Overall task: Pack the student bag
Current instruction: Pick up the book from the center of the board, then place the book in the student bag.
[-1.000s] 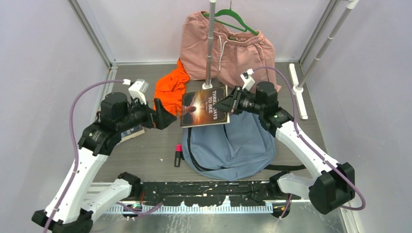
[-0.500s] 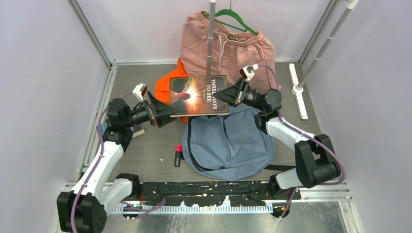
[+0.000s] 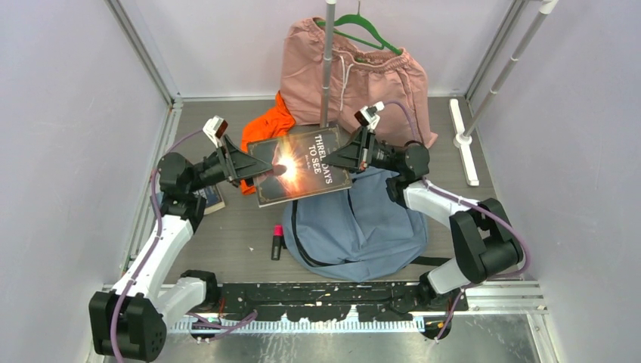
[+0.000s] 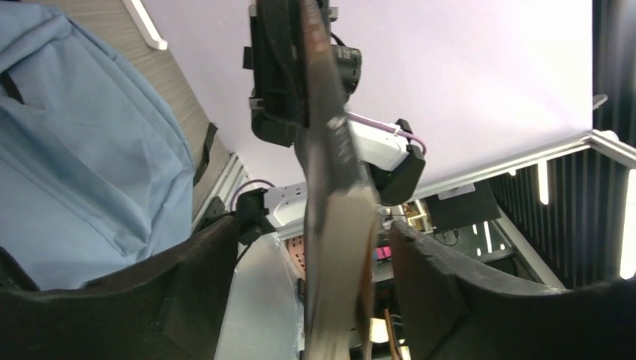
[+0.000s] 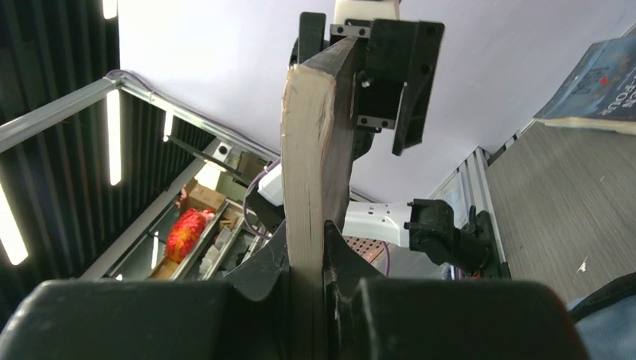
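Observation:
The student bag (image 3: 363,227), a grey-blue backpack, lies flat on the table in front of the right arm and fills the left of the left wrist view (image 4: 75,150). A dark book (image 3: 302,165) titled "Three Days to See" hangs in the air over the bag's far left corner. My right gripper (image 3: 344,157) is shut on the book's right edge, and its jaws press both covers (image 5: 311,150). My left gripper (image 3: 261,170) stands open around the book's left edge (image 4: 337,225), with a gap on each side of it.
Pink shorts (image 3: 355,72) hang on a green hanger from a rack pole (image 3: 326,60) at the back. An orange garment (image 3: 264,132) lies behind the book. A pink-capped marker (image 3: 277,242) lies left of the bag. A second book (image 3: 212,198) rests under the left arm.
The book has moved left and tilted, still in the right gripper. My left gripper has come round its left edge and its jaws have narrowed a little.

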`<state>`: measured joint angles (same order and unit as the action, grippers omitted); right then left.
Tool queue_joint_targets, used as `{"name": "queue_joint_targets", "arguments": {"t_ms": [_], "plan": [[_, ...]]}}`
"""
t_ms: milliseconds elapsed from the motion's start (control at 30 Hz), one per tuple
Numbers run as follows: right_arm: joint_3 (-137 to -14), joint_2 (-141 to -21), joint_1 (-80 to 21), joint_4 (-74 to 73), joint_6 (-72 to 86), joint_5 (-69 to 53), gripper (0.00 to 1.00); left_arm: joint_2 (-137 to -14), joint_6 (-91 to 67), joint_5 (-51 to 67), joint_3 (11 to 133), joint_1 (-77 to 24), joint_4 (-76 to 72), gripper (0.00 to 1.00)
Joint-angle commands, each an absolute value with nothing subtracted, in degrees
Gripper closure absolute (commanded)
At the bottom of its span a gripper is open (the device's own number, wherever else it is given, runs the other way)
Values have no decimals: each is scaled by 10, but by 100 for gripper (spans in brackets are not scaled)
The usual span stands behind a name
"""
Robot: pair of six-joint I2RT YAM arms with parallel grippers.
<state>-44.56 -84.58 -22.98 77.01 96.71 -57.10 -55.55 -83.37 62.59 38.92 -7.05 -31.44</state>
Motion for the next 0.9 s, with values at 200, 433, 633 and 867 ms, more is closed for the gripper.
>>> {"name": "queue_joint_targets", "arguments": {"t_ms": [200, 433, 633, 867], "plan": [[-471, -871, -247, 804, 968, -547, 99, -538, -803, 620, 403, -68, -310, 100], [-484, -758, -238, 337, 679, -470, 0, -499, -596, 588, 491, -20, 51, 100], [-601, -681, -271, -236, 321, -182, 0, -487, -529, 600, 521, 82, 181, 100], [-597, -677, -448, -296, 316, 13, 0, -496, -576, 512, 518, 139, 146, 100]]}}
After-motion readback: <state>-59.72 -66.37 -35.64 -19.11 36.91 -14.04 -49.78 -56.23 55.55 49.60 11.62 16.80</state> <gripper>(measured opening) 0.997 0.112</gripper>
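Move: Midway between the two hands, the book "Three Days to See" is level with both: its middle lies about 7 cm to the left hand's right, and about 7 cm left and 2 cm back from the right hand, which holds it. From the left hand, the blue bag is roughly 20 cm right, 5 cm back and 30 cm below; the orange cloth some 16 cm ahead, 3 cm left and 33 cm below; the blue book about 25 cm left, 2 cm ahead and 33 cm below. Closing on the near-left end of the book, the left fingers pinch it while the right hand keeps its hold; then the right fingers open wide. The left hand carries the book about 9 cm left, somewhat forward and down, turning some 25 degrees counter-clockwise, as the right hand swings out forward, comes partly back and sinks some 10 cm towards the bag, its fingers tipping down. ##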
